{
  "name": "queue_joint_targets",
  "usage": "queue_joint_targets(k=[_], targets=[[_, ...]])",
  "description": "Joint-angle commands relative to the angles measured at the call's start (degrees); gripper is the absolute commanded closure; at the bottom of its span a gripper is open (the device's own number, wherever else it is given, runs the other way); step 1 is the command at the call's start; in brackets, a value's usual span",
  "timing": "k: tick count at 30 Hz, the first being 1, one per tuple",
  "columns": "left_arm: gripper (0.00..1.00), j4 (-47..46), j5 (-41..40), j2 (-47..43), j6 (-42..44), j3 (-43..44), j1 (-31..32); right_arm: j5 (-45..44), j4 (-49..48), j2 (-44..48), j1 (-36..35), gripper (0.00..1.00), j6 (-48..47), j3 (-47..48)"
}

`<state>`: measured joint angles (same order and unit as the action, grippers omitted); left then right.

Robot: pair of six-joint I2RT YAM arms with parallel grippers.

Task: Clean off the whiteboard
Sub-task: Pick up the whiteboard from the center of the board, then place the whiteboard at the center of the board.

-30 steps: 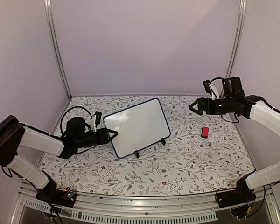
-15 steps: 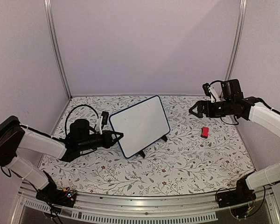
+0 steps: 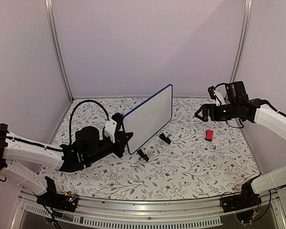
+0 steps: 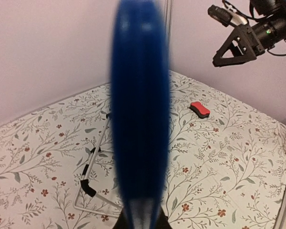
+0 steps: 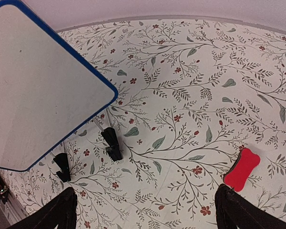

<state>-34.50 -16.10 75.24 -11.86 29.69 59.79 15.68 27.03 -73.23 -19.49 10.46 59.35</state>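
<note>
The whiteboard (image 3: 150, 117), white with a thin dark-blue frame, is held steeply tilted over the table's middle, its stand's black feet (image 3: 143, 155) low by the cloth. My left gripper (image 3: 126, 138) is shut on its lower left edge. In the left wrist view the blurred blue frame (image 4: 140, 119) runs edge-on up from my left gripper (image 4: 140, 222). The right wrist view shows the whiteboard (image 5: 43, 90) face with no marker lines I can make out. My right gripper (image 3: 200, 113) hangs open above the table's right side, nothing between its fingers (image 5: 62, 210).
A small red block (image 3: 209, 135) lies on the flowered cloth at the right, seen too as the red block (image 5: 241, 168) beside my right fingertip. The board's wire stand (image 4: 88, 186) rests on the cloth. Metal posts (image 3: 57, 47) flank the back wall.
My left gripper closed on the board's left edge, moved right and lifted the board off its stand, turning it to face right. The right arm has barely moved.
</note>
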Motion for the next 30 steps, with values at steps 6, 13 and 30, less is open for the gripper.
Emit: queue_joint_targets(k=[6,13,30], targets=[[1.0,-34.64,-38.68,10.9,51.59,10.23,19.14,-7.55,4.72,2.3,-0.31,0.01,0.82,4.46],[1.0,-70.88,-44.65,35.01,94.46,21.69,23.04,-13.04,7.4,2.3,0.68,0.01,3.9,5.84],[1.0,-70.88,-47.36,39.22,95.83,26.76,24.14,-20.04,11.34,5.29,4.29,0.01,5.84,6.53]])
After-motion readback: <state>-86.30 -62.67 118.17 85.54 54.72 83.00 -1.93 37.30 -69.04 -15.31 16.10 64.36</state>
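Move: The left hand already pinches the whiteboard's near left edge; the board's middle lies about 9 cm ahead, 9 cm right and 2 cm above. The stand is roughly 4 cm ahead, 9 cm right and 18 cm below, the red eraser some 5 cm ahead, 35 cm right and 19 cm below. From the empty right hand the board's middle is some 19 cm left, 1 cm back, level in height. Left hand swings the pinched whiteboard 10 cm right, rising then sinking, fingers tipping up; right retreats 8 cm. ##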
